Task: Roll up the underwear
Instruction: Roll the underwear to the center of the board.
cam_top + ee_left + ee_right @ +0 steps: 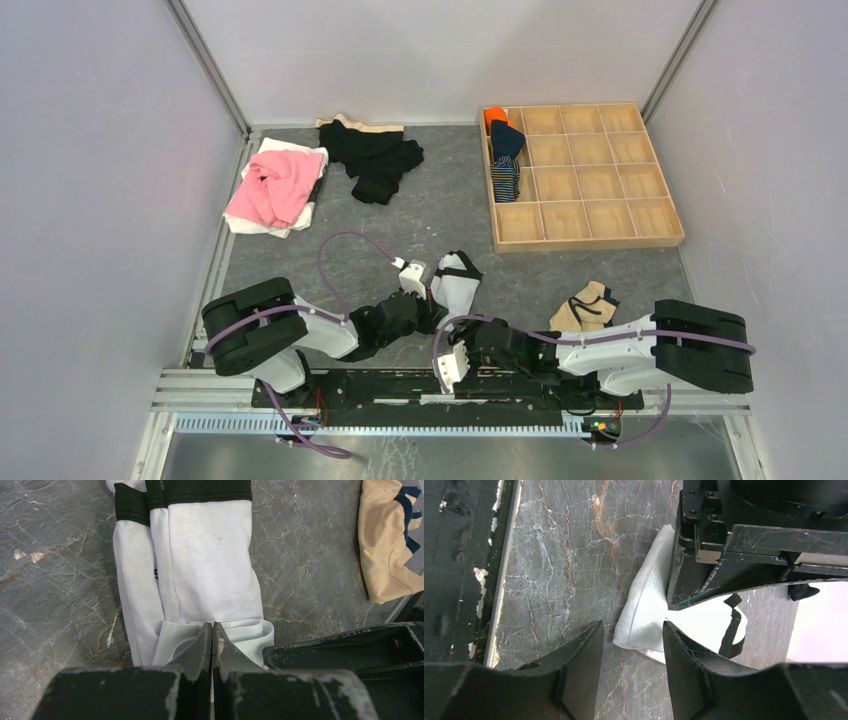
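White underwear with black trim (457,280) lies folded into a long strip on the grey table, its black waistband at the far end (200,490). My left gripper (212,626) is shut on the strip's near end, where the cloth curls around the fingertips. My right gripper (631,632) comes in from the right, low over the table, and is open. The white underwear's corner (644,620) lies just ahead of its tips. A tan pair with navy trim (586,305) lies loose to the right.
A wooden compartment tray (600,175) sits at the back right with rolled pieces (505,150) in its left column. A pink garment on white cloth (275,185) and black garments (375,155) lie at the back left. The left gripper's body (749,540) is close above my right fingers.
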Motion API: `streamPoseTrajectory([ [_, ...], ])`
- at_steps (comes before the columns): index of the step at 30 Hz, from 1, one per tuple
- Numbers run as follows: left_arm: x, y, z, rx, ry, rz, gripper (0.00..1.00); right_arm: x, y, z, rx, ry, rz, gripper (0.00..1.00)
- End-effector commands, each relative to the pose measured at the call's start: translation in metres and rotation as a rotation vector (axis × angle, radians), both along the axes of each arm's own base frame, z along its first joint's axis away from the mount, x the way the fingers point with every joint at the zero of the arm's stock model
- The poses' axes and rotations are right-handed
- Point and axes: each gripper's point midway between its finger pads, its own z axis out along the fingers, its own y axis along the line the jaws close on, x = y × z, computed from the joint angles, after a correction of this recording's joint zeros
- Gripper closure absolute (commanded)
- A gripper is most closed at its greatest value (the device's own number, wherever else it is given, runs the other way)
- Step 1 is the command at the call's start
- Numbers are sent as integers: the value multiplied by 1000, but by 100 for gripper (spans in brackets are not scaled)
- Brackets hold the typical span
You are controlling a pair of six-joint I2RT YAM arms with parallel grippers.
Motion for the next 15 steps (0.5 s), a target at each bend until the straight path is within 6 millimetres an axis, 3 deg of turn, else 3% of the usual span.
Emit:
streamPoseTrajectory([
  [1, -18, 33, -51, 197, 113, -10, 98, 7, -7, -9, -47, -31, -32, 48],
  [8, -19, 33, -53, 201, 118, -13, 98, 17, -22, -21, -85, -71, -94, 63],
  [15, -18, 33, -48, 175, 123, -3, 98, 18, -20, -20, -58, -43, -120, 93],
])
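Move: The underwear lies as a folded white strip; its near right corner, at the waistband end, sits between the right hand's open fingers, about 1 cm ahead, 1 cm right and 1 cm below. The strip's middle is some 9 cm ahead of that hand and about 2 cm lower; the beige cloth is roughly 27 cm to its right and 7 cm ahead. From the left hand, the corner lies about 4 cm back, 4 cm right and 1 cm lower. The underwear's near right corner is pinched by the right hand, which eases forward about 1.5 cm and sinks about 1 cm onto it, turning only some 5 degrees, while its fingers close from about half open to nearly shut. The left hand stays put, keeping its shut fingers on the waistband end. ##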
